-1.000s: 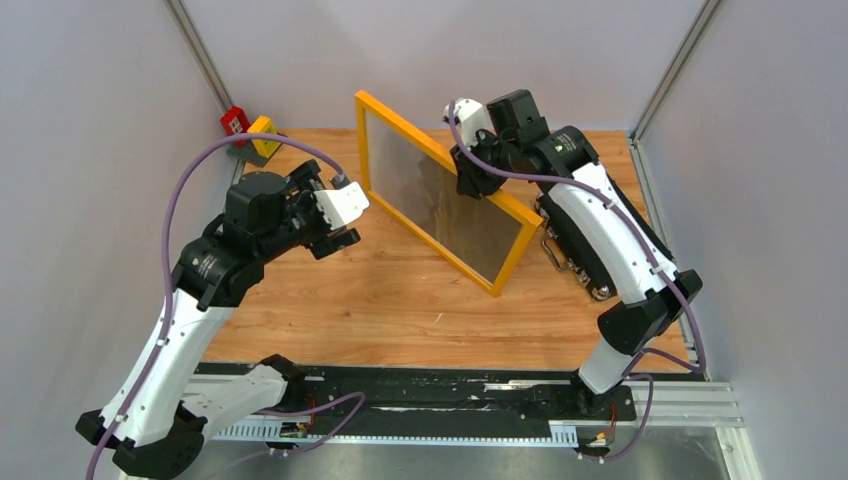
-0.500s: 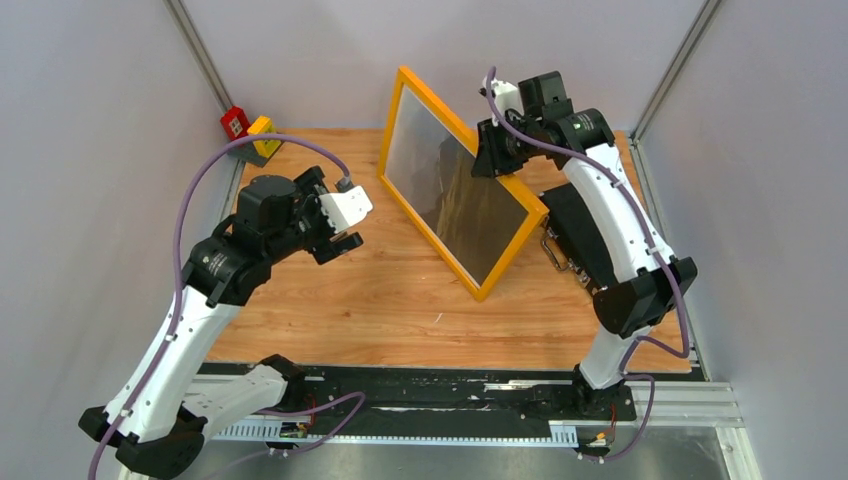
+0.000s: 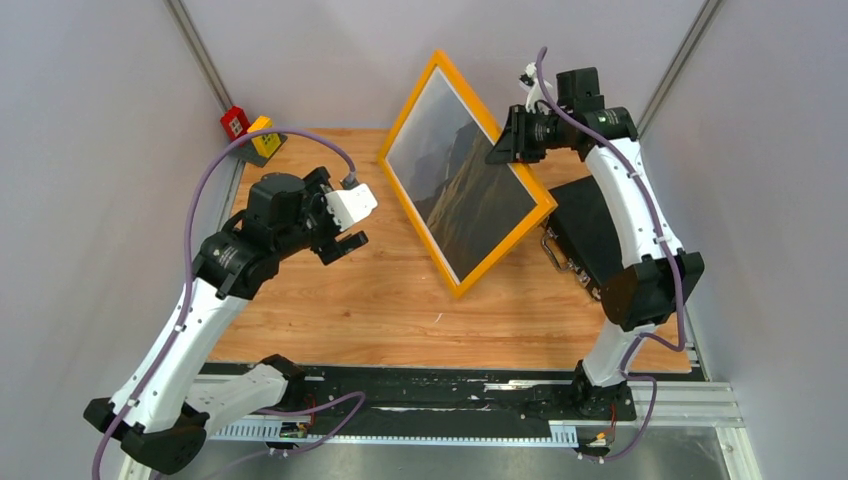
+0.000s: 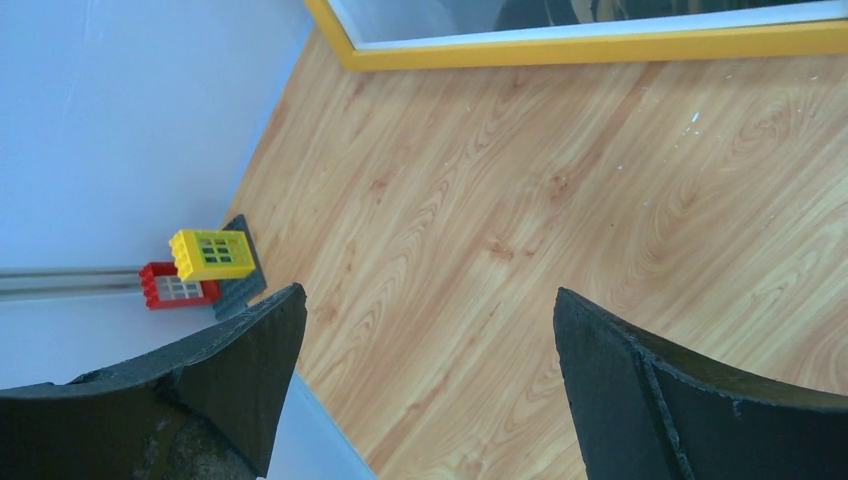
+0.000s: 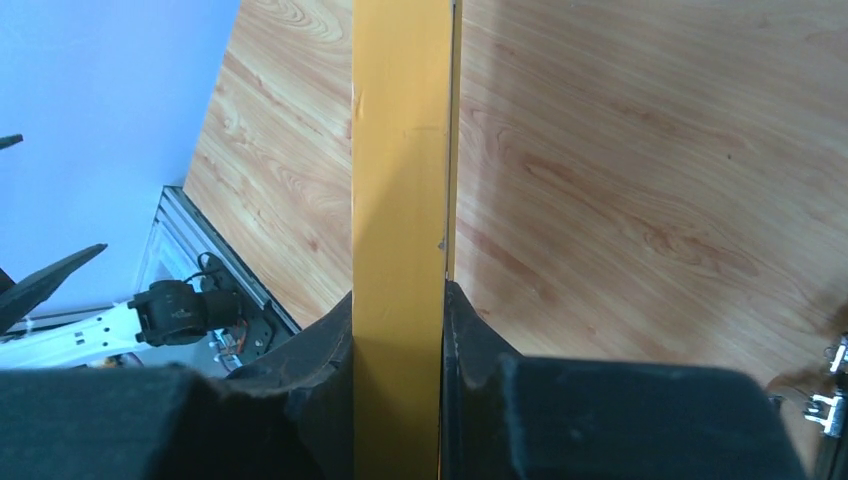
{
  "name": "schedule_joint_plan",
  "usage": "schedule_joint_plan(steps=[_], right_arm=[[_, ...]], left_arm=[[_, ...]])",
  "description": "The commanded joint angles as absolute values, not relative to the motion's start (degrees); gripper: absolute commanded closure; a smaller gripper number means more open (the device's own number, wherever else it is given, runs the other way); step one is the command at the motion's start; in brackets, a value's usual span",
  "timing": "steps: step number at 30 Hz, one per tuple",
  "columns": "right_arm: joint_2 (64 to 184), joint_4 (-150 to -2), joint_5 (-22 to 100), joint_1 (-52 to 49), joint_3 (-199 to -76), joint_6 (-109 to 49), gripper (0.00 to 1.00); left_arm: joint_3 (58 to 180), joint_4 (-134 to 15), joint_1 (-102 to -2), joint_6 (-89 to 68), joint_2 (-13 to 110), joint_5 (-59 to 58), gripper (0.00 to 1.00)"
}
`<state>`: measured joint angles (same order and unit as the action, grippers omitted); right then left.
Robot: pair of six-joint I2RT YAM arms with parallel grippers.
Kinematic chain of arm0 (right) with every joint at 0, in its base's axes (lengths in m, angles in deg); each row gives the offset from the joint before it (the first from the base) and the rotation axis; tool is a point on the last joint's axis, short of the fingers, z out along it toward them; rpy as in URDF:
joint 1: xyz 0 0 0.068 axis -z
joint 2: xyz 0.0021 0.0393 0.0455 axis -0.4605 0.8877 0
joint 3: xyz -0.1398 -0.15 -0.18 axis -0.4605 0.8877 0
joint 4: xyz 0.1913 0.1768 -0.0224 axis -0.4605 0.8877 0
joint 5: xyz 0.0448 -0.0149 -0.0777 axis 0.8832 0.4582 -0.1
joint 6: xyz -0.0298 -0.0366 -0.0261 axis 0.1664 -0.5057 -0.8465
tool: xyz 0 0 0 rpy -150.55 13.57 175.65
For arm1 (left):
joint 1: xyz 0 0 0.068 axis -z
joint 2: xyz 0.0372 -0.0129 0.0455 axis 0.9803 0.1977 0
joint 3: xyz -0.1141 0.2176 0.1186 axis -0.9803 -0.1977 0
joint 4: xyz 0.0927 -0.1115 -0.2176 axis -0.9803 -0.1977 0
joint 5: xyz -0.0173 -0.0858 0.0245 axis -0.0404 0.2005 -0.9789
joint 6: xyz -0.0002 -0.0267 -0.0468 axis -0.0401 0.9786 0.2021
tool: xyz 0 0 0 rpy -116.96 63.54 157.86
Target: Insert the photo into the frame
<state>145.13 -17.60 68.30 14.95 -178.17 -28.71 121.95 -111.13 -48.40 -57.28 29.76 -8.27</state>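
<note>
The frame, orange-yellow, hangs tilted above the middle of the table, one corner up and one corner down. The photo, dark mountains under grey sky, shows behind its clear pane. My right gripper is shut on the frame's upper right edge. In the right wrist view the fingers press both sides of the yellow bar. My left gripper stands open and holds nothing, left of the frame and apart from it. The left wrist view shows its wide jaws over bare wood and the frame's lower edge ahead.
A black case with metal handles lies at the table's right side, under the right arm. Red and yellow toy bricks sit in the back left corner. Grey walls close in on three sides of the wooden table.
My right arm has swung the frame back and to the right, turning its front more toward the camera. The left arm has shifted only slightly.
</note>
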Motion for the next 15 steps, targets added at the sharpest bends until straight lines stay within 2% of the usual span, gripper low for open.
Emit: schedule_joint_plan(steps=[1,15], right_arm=[[142.0,-30.4,78.9,16.0,-174.8,-21.5,1.0],[138.6,-41.7,82.4,17.7,-159.3,-15.1,1.0]], left_arm=[[120.9,-108.3,-48.7,-54.9,29.9,-7.0,0.0],[118.7,-107.4,-48.7,-54.1,29.9,-6.6,0.0]])
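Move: The right hand holds the photo frame by its upper right bar. The frame's middle is about 3 cm ahead, 7 cm left and 7 cm below. Beneath, the bare middle of the table lies some 8 cm back, 6 cm left and 30 cm down; the black case is about 4 cm back and 23 cm right, 28 cm down. From the open left hand, that table middle is roughly 4 cm ahead, 19 cm right and 30 cm down. Almost straight down, the right arm lowers the frame about 6 cm towards the table, its fingers still pinching the upper bar. The wrist rolls some 10 to 15 degrees so that the frame's far corner dips. The left hand, wide open and empty beside the frame, sinks about 2 cm. ##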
